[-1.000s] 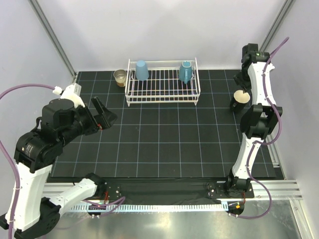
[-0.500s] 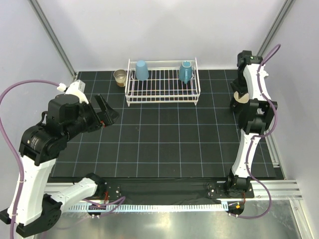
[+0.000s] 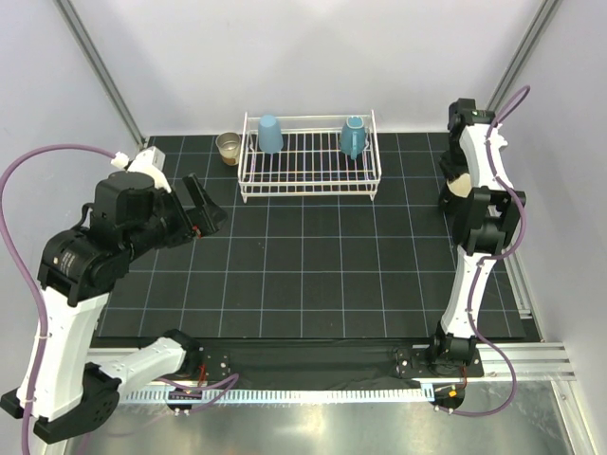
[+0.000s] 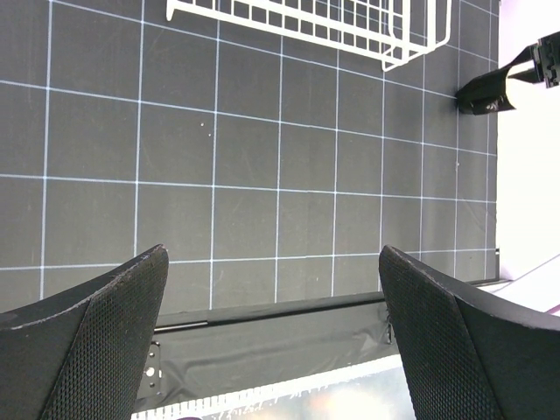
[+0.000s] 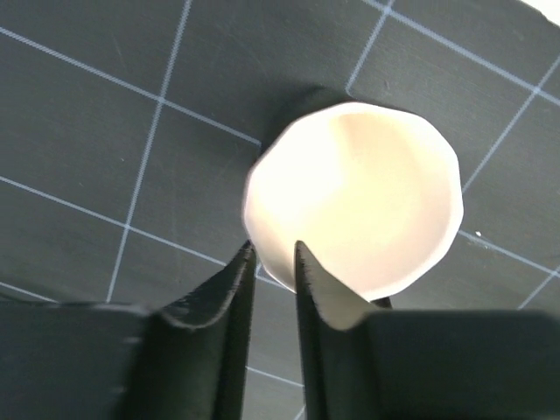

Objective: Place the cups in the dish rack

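Observation:
The white wire dish rack [image 3: 308, 171] stands at the back with a light blue tumbler [image 3: 269, 134] and a teal mug [image 3: 354, 136] upside down in it. A tan cup [image 3: 229, 147] sits on the mat just left of the rack. At the right edge the black cup, cream inside [image 5: 354, 206], stands upright. My right gripper [image 5: 274, 254] straddles its near rim, one finger outside and one inside, closing on the wall. In the top view my right arm partly covers that cup [image 3: 461, 187]. My left gripper [image 4: 271, 324] hovers wide open and holds nothing.
The black gridded mat [image 3: 313, 265] covers the table, with a metal rail along its near edge. The rack's corner [image 4: 350, 26] and the black cup [image 4: 486, 92] show far off in the left wrist view. Grey walls close in the back and sides.
My right gripper came down over the black cup and its jaws narrowed onto the rim. My left arm drifted slightly up and right, still open.

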Motion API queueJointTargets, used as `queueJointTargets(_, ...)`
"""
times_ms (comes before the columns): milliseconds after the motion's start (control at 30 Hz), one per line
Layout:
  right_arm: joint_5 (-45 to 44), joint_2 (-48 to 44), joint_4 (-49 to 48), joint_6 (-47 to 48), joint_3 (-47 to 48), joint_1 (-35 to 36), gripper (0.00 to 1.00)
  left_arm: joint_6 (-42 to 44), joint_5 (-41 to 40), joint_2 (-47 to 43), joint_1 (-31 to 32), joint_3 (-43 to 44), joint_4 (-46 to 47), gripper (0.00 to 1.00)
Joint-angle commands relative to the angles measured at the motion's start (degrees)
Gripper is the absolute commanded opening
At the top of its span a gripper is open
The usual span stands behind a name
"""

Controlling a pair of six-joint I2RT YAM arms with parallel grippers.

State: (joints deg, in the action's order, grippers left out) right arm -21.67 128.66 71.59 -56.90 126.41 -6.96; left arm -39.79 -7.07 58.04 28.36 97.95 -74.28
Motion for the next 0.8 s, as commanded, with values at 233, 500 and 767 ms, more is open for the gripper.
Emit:
queueJointTargets(233,-3.0,-1.7,-6.6,8.5,-4.8,-0.2,0.04,3.1,-1.2,0.3,-0.3,4.3,-2.3,1.00)
queueJointTargets(500,5.5,-10.7,-12.4,16.9,-7.6,0.0,0.04,4.5,2.4,-0.4,-0.3,4.0,-2.0,1.00)
queueJointTargets(767,21.2,-28.0,-24.0,18.1,-21.1,1.8,0.04,3.4,10.1,-2.8,-0.3,-0.9,3.3,1.00)
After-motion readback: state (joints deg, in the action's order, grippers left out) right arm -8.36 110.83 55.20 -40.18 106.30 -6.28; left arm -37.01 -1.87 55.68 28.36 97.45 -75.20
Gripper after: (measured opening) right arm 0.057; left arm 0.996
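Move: The black cup with the white inside stands right at the right fingers, which straddle its far-left rim; its middle is about 3 cm to their right, 2 cm back and 4 cm lower. The dish rack's middle lies about 35 cm left of the hand and 8 cm farther out, some 5 cm lower, with the nearer blue mug about 23 cm left, 12 cm ahead, at hand height. From the left hand the cup is roughly 58 cm right, 26 cm ahead and 28 cm below. The right hand eases about 1 cm forward and to the right while its fingers, already partly closed, shut on the cup's rim wall and pinch it. It then reverses and carries the cup up and to the left towards the rack, about 5 cm each way and slightly back, turning some 20 degrees counter-clockwise. ##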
